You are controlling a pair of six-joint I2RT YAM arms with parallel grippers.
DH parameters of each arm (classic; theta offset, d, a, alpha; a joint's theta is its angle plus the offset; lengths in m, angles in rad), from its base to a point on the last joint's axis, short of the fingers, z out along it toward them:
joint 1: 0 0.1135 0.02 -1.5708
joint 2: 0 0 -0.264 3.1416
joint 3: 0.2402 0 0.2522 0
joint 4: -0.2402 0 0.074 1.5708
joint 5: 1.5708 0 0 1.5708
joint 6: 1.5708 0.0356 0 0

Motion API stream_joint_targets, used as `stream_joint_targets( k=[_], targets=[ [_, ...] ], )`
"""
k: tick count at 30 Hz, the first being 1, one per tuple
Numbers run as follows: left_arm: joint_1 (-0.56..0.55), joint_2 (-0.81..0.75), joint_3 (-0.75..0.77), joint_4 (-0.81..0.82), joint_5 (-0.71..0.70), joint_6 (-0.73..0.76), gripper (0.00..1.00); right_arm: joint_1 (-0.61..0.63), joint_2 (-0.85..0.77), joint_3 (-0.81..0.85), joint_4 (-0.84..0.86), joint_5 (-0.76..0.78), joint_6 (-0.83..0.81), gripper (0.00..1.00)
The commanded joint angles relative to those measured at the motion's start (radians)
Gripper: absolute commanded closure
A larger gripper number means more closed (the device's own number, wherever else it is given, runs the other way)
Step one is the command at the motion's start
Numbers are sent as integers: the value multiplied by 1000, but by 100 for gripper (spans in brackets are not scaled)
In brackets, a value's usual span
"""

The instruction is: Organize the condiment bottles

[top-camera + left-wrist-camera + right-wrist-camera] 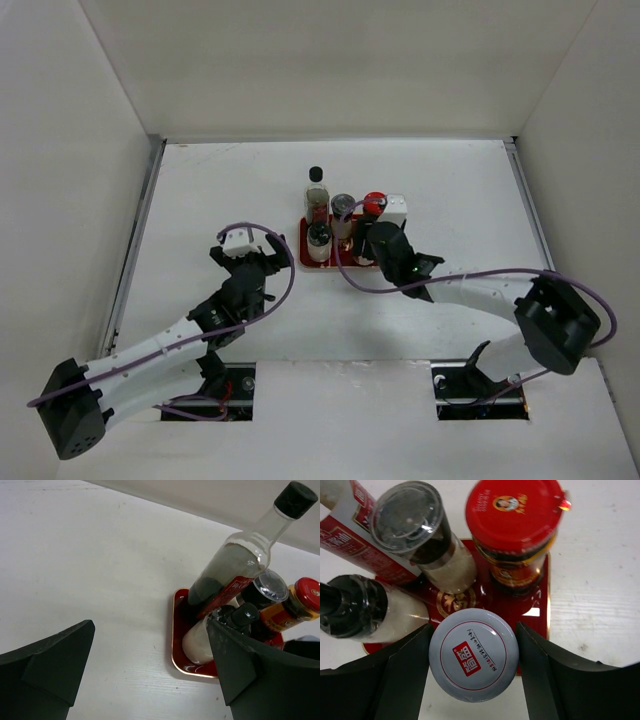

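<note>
A red tray (pixel 307 258) with a gold rim holds the condiment bottles: a tall black-capped bottle (pixel 316 195), a clear-lidded shaker (pixel 343 210), a red-lidded jar (pixel 374 203) and a dark-topped shaker of white powder (pixel 319 238). My right gripper (pixel 474 655) is shut on a white-lidded shaker (pixel 470 655) at the tray's near edge (pixel 540 580), one finger against each side of the lid. In the top view the right gripper (pixel 364 243) covers that shaker. My left gripper (pixel 150 680) stands open over bare table, left of the tray (pixel 181 662).
White walls enclose the table on the left, back and right. Bare white tabletop (pixel 200 190) lies left of the tray and also to its right (pixel 470 200). The tall bottle (pixel 235 565) rises close to my left gripper's right finger (pixel 250 670).
</note>
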Motion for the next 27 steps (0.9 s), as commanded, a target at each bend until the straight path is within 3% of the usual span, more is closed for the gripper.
stream_joint_targets(
  k=[1, 8, 14, 17, 23, 27],
  targets=[
    [0, 11, -16, 11, 6, -22, 0, 13, 34, 107, 192, 37, -31, 52],
    [3, 1, -38, 10, 11, -49, 0, 30, 156, 117, 248, 91, -39, 48],
    [4, -42, -41, 7, 49, -52, 0, 48, 143, 112, 235, 112, -44, 22],
    [18, -52, -27, -15, 56, -52, 0, 59, 54, 106, 209, 108, -47, 1],
    [44, 2, 30, -105, 66, -53, 0, 61, -236, 37, 136, 121, -82, 0],
    [41, 34, 74, -188, 80, -88, 0, -70, -431, -64, 90, 121, -74, 0]
  ],
)
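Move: About 2 cm ahead, 3 cm to the left and 4 cm below the right hand, which still holds the grey-lidded jar, is its free spot in the tray's near row. The red-lidded jar stands 9 cm ahead and 2 cm right of the hand, the black-capped shaker 9 cm ahead and 5 cm left, and the dark-topped bottle 2 cm ahead and 12 cm left. From the empty left hand the spot lies some 26 cm right, 6 cm ahead and 10 cm below. Easing the grey-lidded jar some 3 cm forward and left and 2 cm down onto the tray, the right hand opens its fingers fully, lets go and climbs steeply by about 18 cm, fingers tipping up some 20 degrees, then swings back and to the right, away from the tray. The open left hand sinks about 3 cm beside it. ##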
